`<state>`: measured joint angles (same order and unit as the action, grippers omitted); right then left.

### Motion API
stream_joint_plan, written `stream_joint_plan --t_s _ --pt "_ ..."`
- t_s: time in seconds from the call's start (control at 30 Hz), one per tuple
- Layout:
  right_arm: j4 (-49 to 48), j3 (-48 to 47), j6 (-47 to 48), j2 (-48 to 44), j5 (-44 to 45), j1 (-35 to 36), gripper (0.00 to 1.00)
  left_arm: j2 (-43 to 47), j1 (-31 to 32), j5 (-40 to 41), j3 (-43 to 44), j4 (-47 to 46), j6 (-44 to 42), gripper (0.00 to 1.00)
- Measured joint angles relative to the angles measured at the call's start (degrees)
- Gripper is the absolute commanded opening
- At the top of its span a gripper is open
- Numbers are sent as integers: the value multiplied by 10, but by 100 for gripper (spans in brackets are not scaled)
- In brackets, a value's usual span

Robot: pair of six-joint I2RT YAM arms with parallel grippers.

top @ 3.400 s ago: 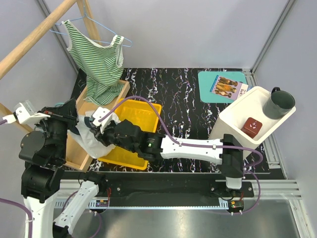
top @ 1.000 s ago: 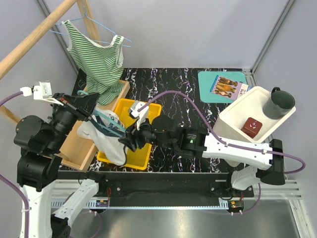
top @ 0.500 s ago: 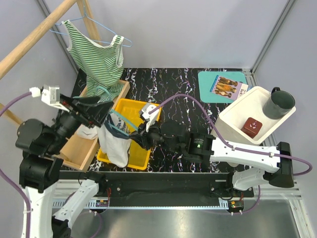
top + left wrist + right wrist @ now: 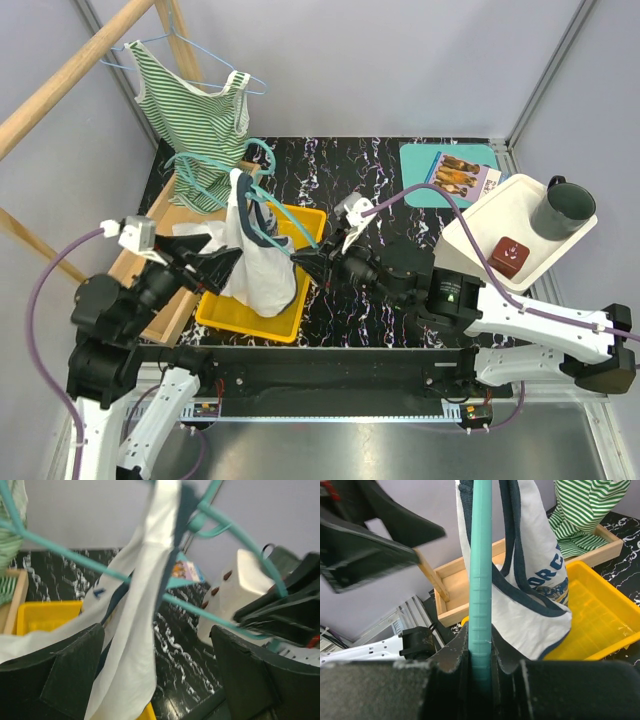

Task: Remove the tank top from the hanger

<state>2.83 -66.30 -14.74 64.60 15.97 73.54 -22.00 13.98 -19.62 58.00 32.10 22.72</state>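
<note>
A white tank top (image 4: pixel 258 272) with navy trim hangs from a teal hanger (image 4: pixel 262 222) above the yellow bin. My right gripper (image 4: pixel 312 268) is shut on the hanger's lower bar, and the right wrist view shows the teal hanger (image 4: pixel 481 595) pinched between the jaws of my right gripper (image 4: pixel 481 666) with the tank top (image 4: pixel 532 617) draped beside it. My left gripper (image 4: pixel 228 268) stands open just left of the cloth. Through the left wrist camera the tank top (image 4: pixel 137 650) hangs between the spread jaws of my left gripper (image 4: pixel 157 680), touching neither, and the hanger (image 4: pixel 200 615) crosses above.
A green striped top (image 4: pixel 195 115) hangs on a blue hanger from the wooden rod (image 4: pixel 70 70). Below are a wooden box (image 4: pixel 172 312) and the yellow bin (image 4: pixel 305 218). At right stand a white tray (image 4: pixel 470 235) with a dark mug (image 4: pixel 563 208), and a teal mat (image 4: pixel 420 160).
My left gripper let go of the tank top, opened and moved down and to the right. My right gripper shut on the hanger and carried it up and to the right, with the tank top hanging from it.
</note>
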Motion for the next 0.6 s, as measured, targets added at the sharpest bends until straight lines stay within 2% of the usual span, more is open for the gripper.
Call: stream_joint_plan --t_s 0.07,0.4,0.5,0.53,0.6 --pt "0 2 -3 -6 0 0 0 -21 0 -2 -10 10 -1 85" --pt "1 28 -17 -22 -7 0 0 -61 0 -24 -37 7 5 62" --pt "0 31 -19 -29 -9 0 0 -73 0 -42 -50 1 14 37" --pt "0 33 -20 -32 -11 0 0 -77 0 -48 -54 -2 17 22" --pt "0 37 -21 -39 -17 0 0 -83 0 -56 -61 -6 26 9"
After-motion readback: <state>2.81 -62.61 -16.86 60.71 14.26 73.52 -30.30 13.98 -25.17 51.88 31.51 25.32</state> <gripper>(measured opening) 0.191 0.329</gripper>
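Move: Ahead and to the right of the open left hand, roughly 4 cm out, 3 cm right and 6 cm below, hangs the tank top's near edge. The green hanger's middle is about 9 cm ahead of the left hand, 4 cm right and 4 cm above; the yellow tray lies about 20 cm ahead, 5 cm right and 30 cm below. From the right hand, the tank top's near edge is some 4 cm ahead, 12 cm left and 6 cm down. Sinking about 6 cm while reaching 3 cm forward and a little right, the left hand goes down to the tank top's near edge, tipping its fingers some 15 degrees downward. They narrow from wide open to about a third and take the white cloth with its navy trim between the tips. The right hand keeps its grip on the hanger's end, easing slightly right and back. ##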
